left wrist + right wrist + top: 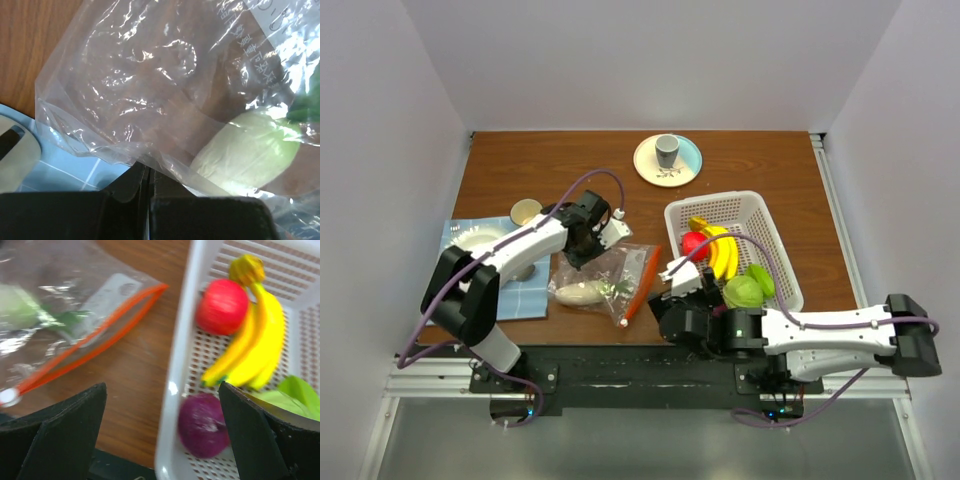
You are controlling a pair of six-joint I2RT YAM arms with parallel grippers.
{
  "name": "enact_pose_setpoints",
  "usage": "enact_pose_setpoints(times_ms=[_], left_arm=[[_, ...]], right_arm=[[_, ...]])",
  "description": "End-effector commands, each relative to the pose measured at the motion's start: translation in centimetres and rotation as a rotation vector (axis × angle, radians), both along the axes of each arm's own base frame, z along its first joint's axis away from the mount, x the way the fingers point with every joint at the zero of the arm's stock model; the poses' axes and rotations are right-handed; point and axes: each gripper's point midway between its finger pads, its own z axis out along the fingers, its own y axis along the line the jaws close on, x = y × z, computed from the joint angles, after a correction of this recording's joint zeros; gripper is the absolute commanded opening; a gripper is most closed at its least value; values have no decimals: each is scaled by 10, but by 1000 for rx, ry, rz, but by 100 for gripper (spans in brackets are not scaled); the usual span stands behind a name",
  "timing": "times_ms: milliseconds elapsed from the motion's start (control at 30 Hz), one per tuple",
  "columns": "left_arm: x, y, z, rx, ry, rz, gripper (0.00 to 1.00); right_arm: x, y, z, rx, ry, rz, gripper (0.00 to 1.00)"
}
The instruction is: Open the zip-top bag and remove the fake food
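Observation:
The clear zip-top bag (610, 268) lies on the table left of the white basket (720, 199), its orange-red zip strip (640, 282) facing the basket. A cream oval piece (578, 293) and a green piece (614, 288) are inside it. My left gripper (577, 252) is shut on the bag's far edge, and its wrist view shows the plastic (150, 75) pinched and the cream piece (245, 152). My right gripper (682, 282) is open and empty over the basket's near-left rim (180, 370). The basket holds the banana bunch (255, 345), red fruit (221, 306), purple piece (202, 425) and green pieces (748, 290).
A plate (688, 172) with a grey cup (666, 150) stands at the back. A blue cloth (525, 298) with a bowl (480, 240) and a small cup (525, 211) lies at the left. White walls enclose the table.

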Motion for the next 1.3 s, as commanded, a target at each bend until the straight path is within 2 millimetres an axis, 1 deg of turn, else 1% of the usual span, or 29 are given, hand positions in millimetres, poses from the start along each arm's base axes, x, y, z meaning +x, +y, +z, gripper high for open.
enact_pose_setpoints(times_ms=[0, 100, 133, 167, 233, 267, 300, 333, 367, 400, 433, 467, 500, 567, 600, 633, 667, 700, 767, 867, 967, 1100, 1167, 1267], left_arm=[[25, 3, -14, 60, -78, -34, 0], [35, -4, -26, 71, -55, -34, 0], [37, -6, -28, 67, -49, -35, 0], [38, -8, -29, 61, -42, -36, 0], [41, -12, -30, 50, -43, -37, 0], [41, -12, -30, 48, -41, -39, 0], [40, -12, -31, 47, -42, -42, 0], [39, -12, -33, 48, -38, -46, 0], [37, -10, -35, 53, -33, -46, 0], [37, -9, -35, 51, -36, -44, 0], [36, -8, -36, 54, -35, -45, 0], [35, -8, -38, 55, -31, -46, 0], [35, -8, -38, 52, -31, -44, 0], [34, -8, -38, 47, -26, -42, 0], [33, -9, -38, 45, -26, -41, 0], [34, -9, -37, 45, -27, -42, 0], [33, -9, -37, 44, -28, -44, 0], [33, -8, -35, 42, -32, -42, 0], [32, -8, -34, 41, -35, -45, 0], [32, -7, -31, 41, -41, -44, 0], [31, -6, -31, 45, -37, -42, 0], [30, -6, -30, 42, -37, -44, 0], [30, -7, -28, 35, -42, -44, 0], [30, -7, -26, 33, -43, -41, 0]], right_arm=[[-8, 77, -1, 13, 16, 277, 99], [1, 87, -8, 5, 18, 273, 99], [7, 88, -11, 15, 34, 269, 99], [11, 88, -14, 25, 45, 267, 96], [19, 89, -13, 58, 39, 252, 93], [27, 84, -18, 63, 50, 242, 88], [32, 85, -17, 89, 43, 242, 85], [37, 84, -17, 103, 43, 239, 80], [38, 83, -21, 103, 46, 244, 78], [41, 86, -20, 109, 42, 252, 77], [45, 85, -24, 101, 48, 245, 75], [47, 87, -25, 105, 52, 245, 75], [49, 91, -25, 112, 54, 254, 74], [52, 94, -33, 103, 69, 257, 71], [51, 98, -35, 113, 74, 269, 70], [51, 99, -38, 112, 79, 274, 68], [50, 99, -45, 102, 91, 277, 67], [49, 100, -47, 108, 92, 279, 67], [48, 98, -54, 99, 101, 274, 65], [47, 91, -58, 109, 108, 260, 65], [47, 86, -55, 120, 99, 243, 65], [48, 80, -47, 127, 79, 231, 65], [51, 80, -47, 117, 81, 229, 65], [53, 82, -53, 102, 87, 231, 65]])
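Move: The napa cabbage, still inside the bag, lies about 17 cm to the right hand's left, level with it in reach and roughly 13 cm below. The bag's orange-edged mouth stands between them, some 5 cm left and 1 cm ahead of the hand. The basket's middle is about 15 cm to the hand's right and 8 cm farther out. From the left hand the cabbage lies 6 cm back, 2 cm right and 4 cm below. Leftward, downward and a little forward, the right hand swings from beside the basket to the bag's mouth, ending about 8 cm left and 6 cm lower; it turns some 15 degrees counter-clockwise while its fingers narrow from wide open to about two-thirds. The left hand, still pinching the bag's film, sinks about 4 cm, easing forward, then holds there. ##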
